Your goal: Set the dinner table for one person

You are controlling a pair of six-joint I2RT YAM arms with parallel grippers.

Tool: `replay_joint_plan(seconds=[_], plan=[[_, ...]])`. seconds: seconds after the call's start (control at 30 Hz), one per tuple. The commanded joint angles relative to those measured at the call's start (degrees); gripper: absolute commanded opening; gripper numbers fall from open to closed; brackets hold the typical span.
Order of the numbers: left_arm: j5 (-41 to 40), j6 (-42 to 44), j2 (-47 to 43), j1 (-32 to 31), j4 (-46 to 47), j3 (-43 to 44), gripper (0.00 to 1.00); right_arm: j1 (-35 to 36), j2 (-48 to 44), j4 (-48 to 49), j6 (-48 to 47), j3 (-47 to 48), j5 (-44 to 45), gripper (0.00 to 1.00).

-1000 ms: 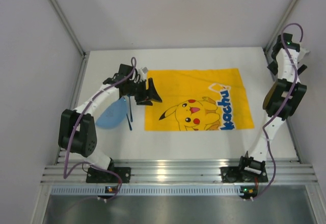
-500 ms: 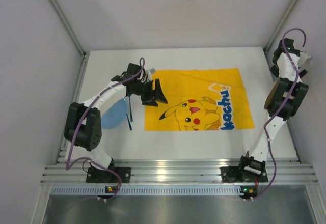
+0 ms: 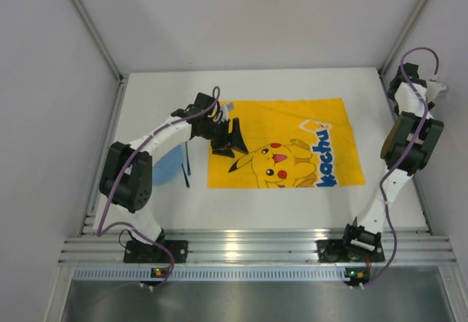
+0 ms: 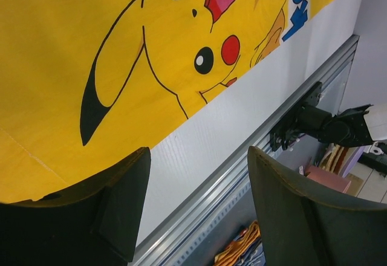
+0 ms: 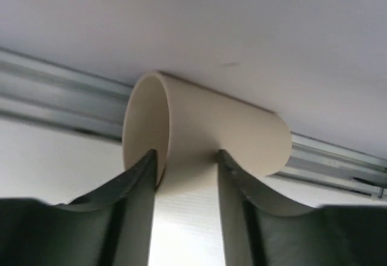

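Note:
The white dinner table (image 3: 292, 205) carries a yellow Pikachu-print mat (image 3: 292, 128). My left gripper (image 3: 232, 140) hovers over the mat's left part, open and empty; in the left wrist view (image 4: 196, 157) the mat (image 4: 91, 48) and bare tabletop (image 4: 205, 151) lie below the spread fingers. A light blue plate (image 3: 167, 167) lies left of the mat, partly hidden by the left arm, with a dark blue utensil (image 3: 186, 165) beside it. My right gripper (image 3: 428, 88) is at the far right edge. In the right wrist view (image 5: 184, 157) its fingers close on a cream cup (image 5: 205, 127) lying on its side.
Grey walls enclose the table on the left, back and right. An aluminium rail (image 3: 256, 245) runs along the near edge by the arm bases. A metal rail (image 5: 54, 90) runs behind the cup at the wall.
My left gripper has moved right, from beside the blue plate to over the mat's left part. My right arm has shifted slightly toward the far right corner.

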Motion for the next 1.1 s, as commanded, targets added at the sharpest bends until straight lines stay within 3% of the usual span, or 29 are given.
replay_joint_plan(seconds=[0.0, 0.03, 0.1, 0.13, 0.3, 0.47, 0.83, 1.07], plan=[[-0.5, -0.6, 0.2, -0.2, 0.1, 1.7, 0.70, -3.5, 1.0, 0.4, -0.4, -2.3, -1.6, 0.34], [-0.5, -0.7, 0.2, -0.3, 0.5, 1.5, 0.70, -3.5, 1.0, 0.2, -0.6, -1.9, -1.9, 0.19], [-0.5, -1.3, 0.4, -0.4, 1.1, 1.2, 0.69, -3.5, 0.7, -0.7, -1.2, -1.2, -2.1, 0.02], [-0.4, -1.8, 0.3, -0.6, 1.5, 1.1, 0.69, -3.5, 0.5, -1.0, -1.4, -1.0, -2.7, 0.00], [-0.6, -2.8, 0.1, -1.4, 2.7, 1.3, 0.69, -3.5, -5.2, -0.7, -3.0, -4.4, -3.5, 0.00], [-0.5, -3.6, -1.0, -1.6, 4.8, -0.2, 0.69, -2.6, -12.5, -1.3, -3.3, -8.6, -11.6, 0.00], [0.2, -4.2, -4.6, -1.6, 9.4, -5.0, 0.69, 4.6, -34.8, -1.9, -4.9, -19.9, -19.3, 0.00], [-1.5, -2.7, -7.6, -1.6, 9.3, -7.0, 0.69, 8.4, -43.1, -1.4, -3.3, -23.6, -27.2, 0.00]])
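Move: The cup lies on its side, mouth pointing forward, with its middle about 4 cm back, 2 cm to the right and 3 cm below the right hand, whose half-closed fingers are already at its rim. The yellow placemat's middle is roughly 48 cm to the left of the right hand, 8 cm back and some 8 cm below. From the left hand the cup is far off, about 67 cm to the right, 8 cm ahead and 7 cm lower. The right hand's half-open fingers close at the cup's mouth and pinch the wall of its rim, while the hand shifts about 2 cm right and a little up. Keeping that pinch, the hand then swings left and up, ending some 14 cm to the left of and 13 cm above its start and about 5 cm farther back, away from the side wall towards the placemat, as the wrist turns counter-clockwise and the fingers tip up, some 30 degrees in all. ##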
